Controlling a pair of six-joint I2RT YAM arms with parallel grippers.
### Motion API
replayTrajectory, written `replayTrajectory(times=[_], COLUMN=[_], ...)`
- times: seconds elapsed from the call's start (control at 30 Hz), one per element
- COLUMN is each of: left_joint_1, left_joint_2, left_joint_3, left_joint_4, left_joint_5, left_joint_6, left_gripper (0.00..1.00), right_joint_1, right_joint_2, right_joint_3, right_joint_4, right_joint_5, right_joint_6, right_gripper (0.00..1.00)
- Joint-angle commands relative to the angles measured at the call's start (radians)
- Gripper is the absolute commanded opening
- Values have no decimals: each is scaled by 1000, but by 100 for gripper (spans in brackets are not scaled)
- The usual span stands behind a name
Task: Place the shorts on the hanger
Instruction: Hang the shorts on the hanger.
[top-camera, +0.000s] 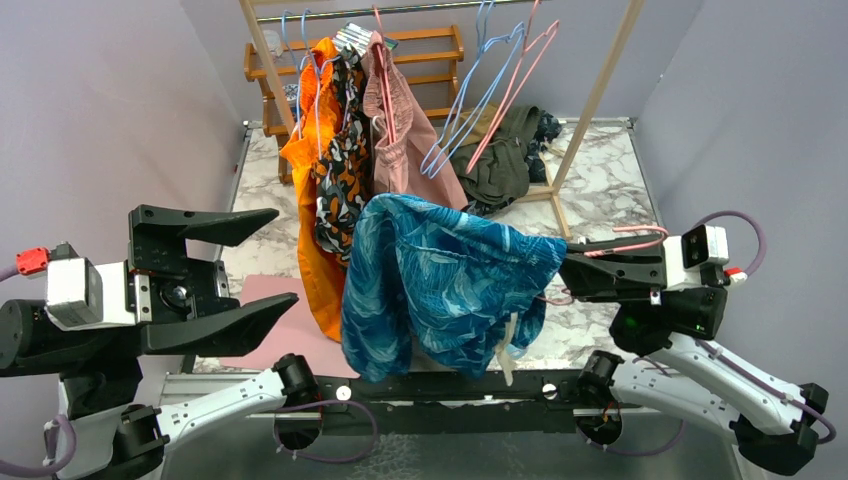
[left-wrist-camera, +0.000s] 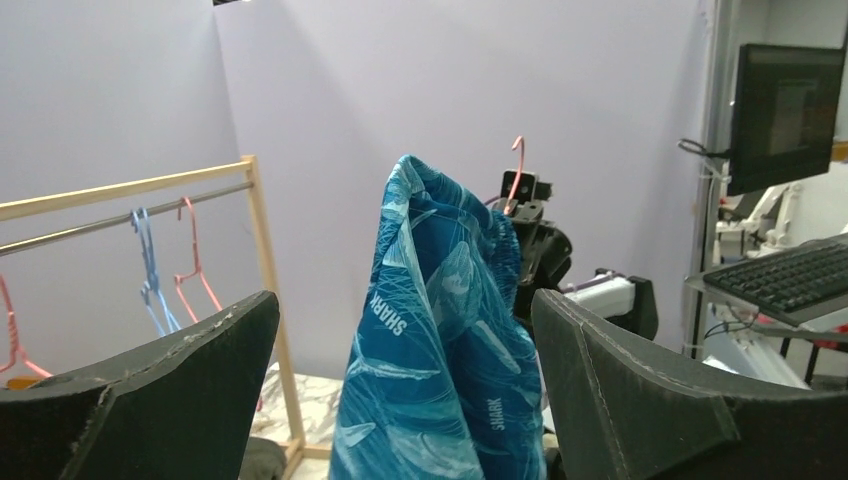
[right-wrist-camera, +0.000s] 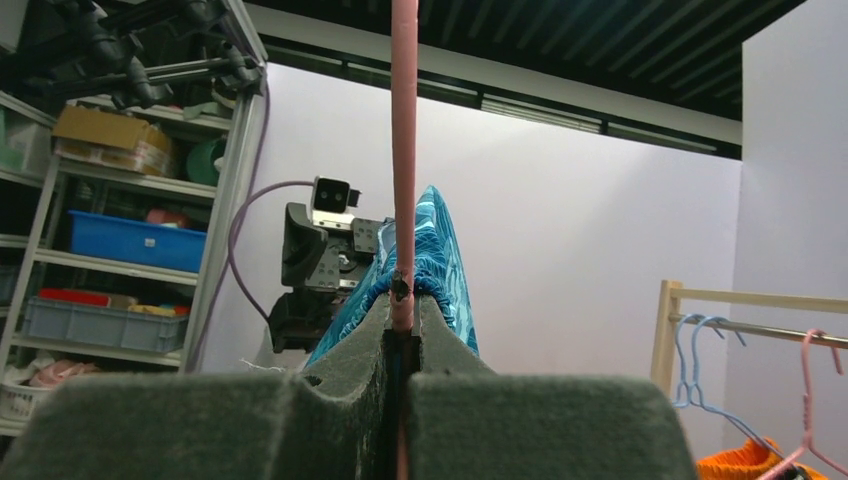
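Observation:
The teal-blue leaf-print shorts (top-camera: 440, 280) hang draped over the pink hanger (top-camera: 630, 240), above the table's front middle. A white drawstring dangles at their lower right. My right gripper (top-camera: 572, 268) is shut on the hanger's wire just right of the fabric. In the right wrist view the hanger (right-wrist-camera: 403, 150) runs straight up out of the closed right gripper (right-wrist-camera: 403, 305), and the shorts (right-wrist-camera: 440, 250) bunch behind it. My left gripper (top-camera: 286, 255) stands open to the left of the shorts, apart from them. From the left wrist, the shorts (left-wrist-camera: 440, 350) hang ahead between the wide fingers, under the hanger's hook (left-wrist-camera: 517, 165).
A wooden clothes rack (top-camera: 600, 90) stands at the back with an orange garment (top-camera: 305, 160), orange-black patterned shorts (top-camera: 342, 170), dusty-pink shorts (top-camera: 400, 140) and light blue hangers (top-camera: 470, 110). Olive clothing (top-camera: 505, 155) is piled on the marble table (top-camera: 610, 190). A pink mat (top-camera: 280, 330) lies front left.

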Motion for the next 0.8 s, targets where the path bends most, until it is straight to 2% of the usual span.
replayTrajectory(times=[0.0, 0.3, 0.5, 0.77], left_joint_1=[5, 5, 5, 5], left_joint_2=[18, 112, 177, 289], left_joint_3=[-16, -9, 102, 215], left_joint_4=[-47, -42, -46, -85], left_joint_5=[1, -48, -74, 16], left_joint_6=[82, 125, 178, 246], left_gripper=[99, 99, 99, 99], right_joint_1=[6, 6, 6, 6], right_joint_2=[-73, -196, -249, -328], right_joint_3=[-21, -107, -158, -249], right_joint_4=[-52, -178, -234, -279], right_joint_5=[83, 177, 187, 202], right_joint_6=[-72, -141, -151, -124], right_gripper=[1, 1, 1, 1])
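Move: Right and slightly ahead of the empty left hand, about 12 cm across and 4 cm farther out, is the free end of the blue shorts' waistband, roughly at its height. The orange trousers hang some 22 cm ahead of that hand, 2 cm left and 15 cm below. From the right hand, the free end is about 20 cm left, 2 cm ahead and 8 cm higher; the held hanger's hook lies roughly 7 cm right, 1 cm ahead and 6 cm above. Reaching forward and right towards the open waistband, about 5 cm each way, the wide-open left hand first dips some 3 cm, then rises 4 cm, its fingers tipping about 10 degrees lower. The right hand keeps its pinch on hanger and waistband side, easing right a little, then lowering them about 7 cm and slightly forward while turning some 10 degrees clockwise. ##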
